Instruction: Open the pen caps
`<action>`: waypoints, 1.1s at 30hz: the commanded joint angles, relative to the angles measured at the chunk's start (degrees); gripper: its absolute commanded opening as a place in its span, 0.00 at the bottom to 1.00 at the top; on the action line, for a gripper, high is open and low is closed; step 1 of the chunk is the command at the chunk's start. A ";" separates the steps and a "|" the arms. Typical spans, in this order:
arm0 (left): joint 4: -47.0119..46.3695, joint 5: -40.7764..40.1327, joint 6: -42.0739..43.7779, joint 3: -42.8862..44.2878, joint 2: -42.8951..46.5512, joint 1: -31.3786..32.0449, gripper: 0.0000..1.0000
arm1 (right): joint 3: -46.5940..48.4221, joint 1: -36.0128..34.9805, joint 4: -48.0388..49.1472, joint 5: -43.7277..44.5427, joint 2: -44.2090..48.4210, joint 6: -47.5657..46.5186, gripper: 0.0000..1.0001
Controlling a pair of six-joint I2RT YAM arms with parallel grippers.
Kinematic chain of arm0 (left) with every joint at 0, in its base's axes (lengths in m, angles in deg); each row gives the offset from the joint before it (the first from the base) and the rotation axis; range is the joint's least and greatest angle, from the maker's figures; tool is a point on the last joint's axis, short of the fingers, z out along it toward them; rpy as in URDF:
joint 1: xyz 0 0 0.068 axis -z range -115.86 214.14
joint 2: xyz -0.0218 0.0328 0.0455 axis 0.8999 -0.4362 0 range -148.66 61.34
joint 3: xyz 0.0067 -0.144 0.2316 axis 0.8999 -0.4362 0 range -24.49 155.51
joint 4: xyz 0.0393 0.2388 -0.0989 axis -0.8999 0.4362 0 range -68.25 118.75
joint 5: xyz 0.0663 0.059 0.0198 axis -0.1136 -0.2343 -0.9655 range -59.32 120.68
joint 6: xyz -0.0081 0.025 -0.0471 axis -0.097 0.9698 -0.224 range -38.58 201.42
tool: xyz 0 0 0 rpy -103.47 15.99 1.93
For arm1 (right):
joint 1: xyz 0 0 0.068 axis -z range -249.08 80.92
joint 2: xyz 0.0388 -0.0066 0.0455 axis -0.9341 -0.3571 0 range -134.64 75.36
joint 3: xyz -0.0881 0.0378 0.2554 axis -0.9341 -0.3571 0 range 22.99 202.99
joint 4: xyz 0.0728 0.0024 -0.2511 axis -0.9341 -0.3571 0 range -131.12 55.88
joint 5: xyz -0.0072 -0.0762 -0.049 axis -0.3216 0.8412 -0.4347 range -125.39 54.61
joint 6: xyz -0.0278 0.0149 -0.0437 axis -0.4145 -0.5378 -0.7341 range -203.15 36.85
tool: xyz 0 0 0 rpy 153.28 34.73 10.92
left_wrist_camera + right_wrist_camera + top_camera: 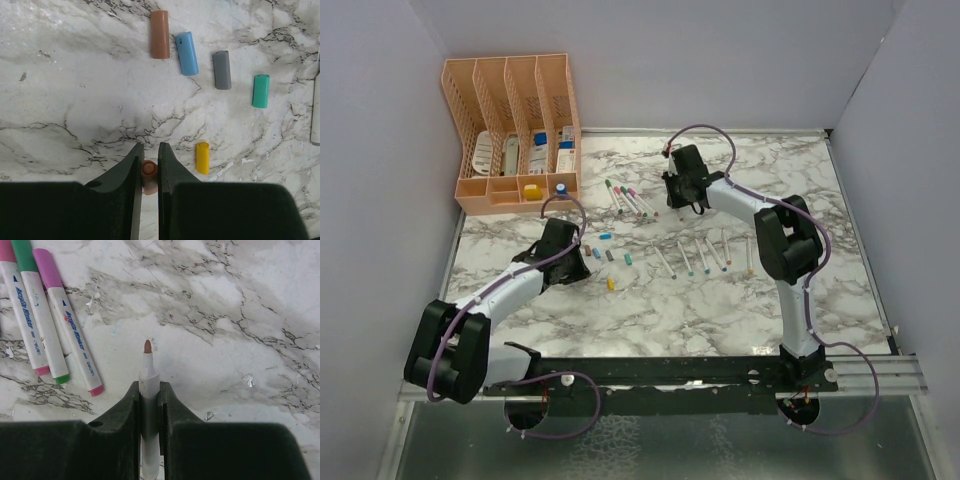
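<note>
My left gripper [150,150] is shut on a small orange pen cap [149,169], held just above the marble. Loose pen caps lie ahead of it: brown [160,34], blue [187,53], grey [221,69], green [260,91] and yellow [202,157]. My right gripper [149,387] is shut on an uncapped white pen [148,371]; its brown tip points forward past the fingers. Four capped pens [65,325] lie to its left. From above, the left gripper [570,262] is near the caps [605,238] and the right gripper [682,196] is beside the capped pens [630,200].
A peach organiser [510,130] with small items stands at the back left. A row of uncapped pens [705,256] lies right of centre. Another white pen barrel [316,115] shows at the right edge of the left wrist view. Grey walls enclose the table.
</note>
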 commanded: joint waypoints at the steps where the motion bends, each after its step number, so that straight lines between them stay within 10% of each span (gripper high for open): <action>1: 0.10 -1.00 1.55 1.29 -1.96 0.34 0.15 | -1.26 0.06 -0.33 -1.91 -0.54 0.51 0.14; 18: 1.54 -1.58 1.03 7.26 0.42 0.33 0.52 | 0.08 0.08 -1.78 -1.27 0.61 0.27 0.37; 23: 2.15 -2.45 0.64 9.52 7.36 0.37 0.96 | 1.68 0.06 -0.88 -2.27 2.72 -2.08 0.51; 33: -0.23 -0.69 -2.53 7.18 13.28 0.23 0.99 | 6.27 -0.18 -2.50 -6.05 1.15 -7.50 0.64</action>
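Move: The left hand still pinches the orange cap, its place being bare table right below, some 2 cm down; at table height the yellow cap lies about 7 cm right and 1 cm back, the brown cap 9 cm ahead, level sideways, the blue cap 8 cm ahead, 3 cm right. The right hand still holds the uncapped pen about 2 cm above its spot, 1 cm back and level sideways; the purple pen lies 3 cm ahead, 8 cm left, the green pen 3 cm beyond that to the left. The left hand sinks 1–2 cm to the table while its fingers open and let go of the orange cap, then climbs about 13 cm with some forward travel, fingers spreading wide and tipping up nearly 20 degrees. The right hand eases about 1 cm down and back, opens gradually to roughly two thirds to release the pen beside the purple one, then lifts some 3 cm clear, drifting forward and left. ##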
